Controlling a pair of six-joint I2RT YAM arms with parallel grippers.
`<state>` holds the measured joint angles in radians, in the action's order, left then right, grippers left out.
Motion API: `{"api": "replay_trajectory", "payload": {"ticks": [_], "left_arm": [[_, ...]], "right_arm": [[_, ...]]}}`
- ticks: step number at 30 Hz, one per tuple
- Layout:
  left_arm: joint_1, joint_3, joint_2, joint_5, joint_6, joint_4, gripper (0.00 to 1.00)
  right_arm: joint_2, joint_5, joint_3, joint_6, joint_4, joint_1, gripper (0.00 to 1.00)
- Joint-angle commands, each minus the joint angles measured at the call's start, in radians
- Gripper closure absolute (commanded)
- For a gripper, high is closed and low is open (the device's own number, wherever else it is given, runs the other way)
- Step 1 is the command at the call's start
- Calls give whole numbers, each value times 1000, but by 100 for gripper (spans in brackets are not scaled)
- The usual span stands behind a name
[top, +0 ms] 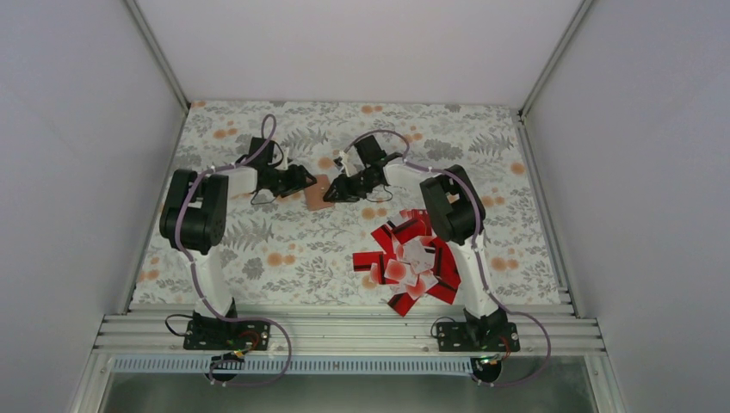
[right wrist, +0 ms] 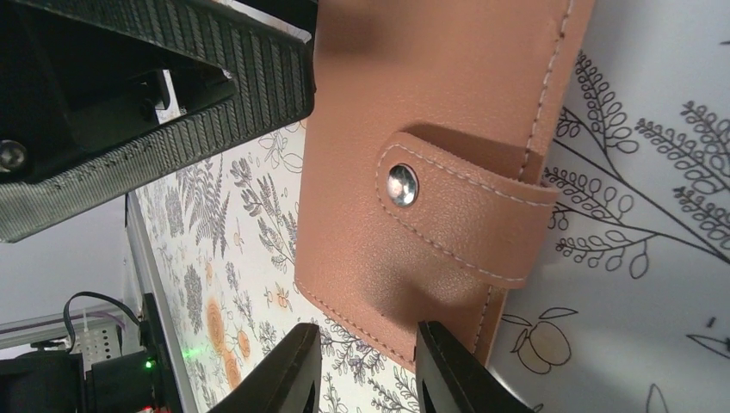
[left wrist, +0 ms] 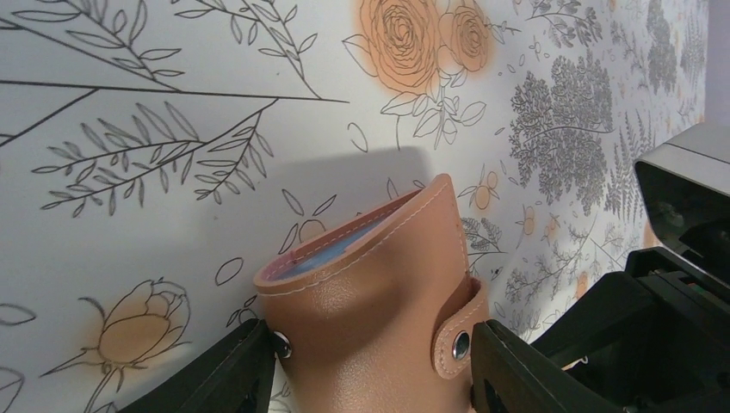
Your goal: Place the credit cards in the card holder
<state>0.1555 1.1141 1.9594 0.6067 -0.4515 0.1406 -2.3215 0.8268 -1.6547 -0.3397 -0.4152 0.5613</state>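
The tan card holder (top: 318, 198) is at the middle of the table between my two grippers. In the left wrist view the card holder (left wrist: 370, 284) is bowed, its top edge gaping on a bluish inside. My left gripper (left wrist: 370, 344) is closing on it, one finger on each snap side. In the right wrist view the card holder (right wrist: 413, 103) shows its snapped strap. My right gripper (right wrist: 370, 344) is open at its lower corner, one finger touching the edge. The credit cards (top: 413, 258), red and white, lie heaped near the right arm.
The floral cloth (top: 284, 249) covers the table. Grey walls close in the left, right and back sides. A metal rail (top: 344, 331) with both arm bases runs along the near edge. The right arm (top: 452, 206) reaches over the card heap.
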Motion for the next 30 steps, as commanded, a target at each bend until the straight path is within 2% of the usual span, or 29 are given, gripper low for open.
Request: {"api": "replay_trajectory", "payload": {"ticks": [1, 8, 13, 20, 24, 28, 30], "left_arm": [[19, -24, 52, 35, 23, 10, 42], [19, -54, 67, 84, 18, -52, 49], [19, -82, 71, 135, 28, -104, 57], [20, -123, 66, 205, 14, -205, 77], [20, -118, 65, 236, 11, -221, 97], [19, -112, 28, 231, 11, -198, 98], [19, -106, -5, 221, 13, -167, 97]], "right_arm": [[-25, -76, 60, 20, -41, 10, 71], [-60, -94, 76, 37, -39, 3, 73], [-75, -92, 83, 46, -40, -14, 74], [-70, -68, 81, 66, -43, -27, 75], [-50, -62, 84, 77, -37, -30, 74], [2, -82, 82, 90, -38, -32, 69], [48, -116, 79, 104, -55, -34, 61]]}}
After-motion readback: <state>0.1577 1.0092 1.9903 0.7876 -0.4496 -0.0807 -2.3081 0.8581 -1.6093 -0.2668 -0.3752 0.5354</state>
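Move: Just in front of the left hand, the card holder lies with its mouth facing forward, already between the open fingers; its middle is about 3 cm back, 3 cm to the right and 1 cm below that hand. From the right hand, at the holder's rear right corner, that middle is some 2 cm ahead, 2 cm left and 1 cm lower, while the credit cards are piled about 16 cm back and 20 cm right, roughly 2 cm lower. Closing its fingers from well open to nearly shut, the left hand pinches the card holder just behind the mouth, easing about 2 cm right and 1.5 cm back and tilting some 10 degrees as they close. The right hand stays low by the closed end, drifts about 1 cm right, and its fingers part slightly at the end. ##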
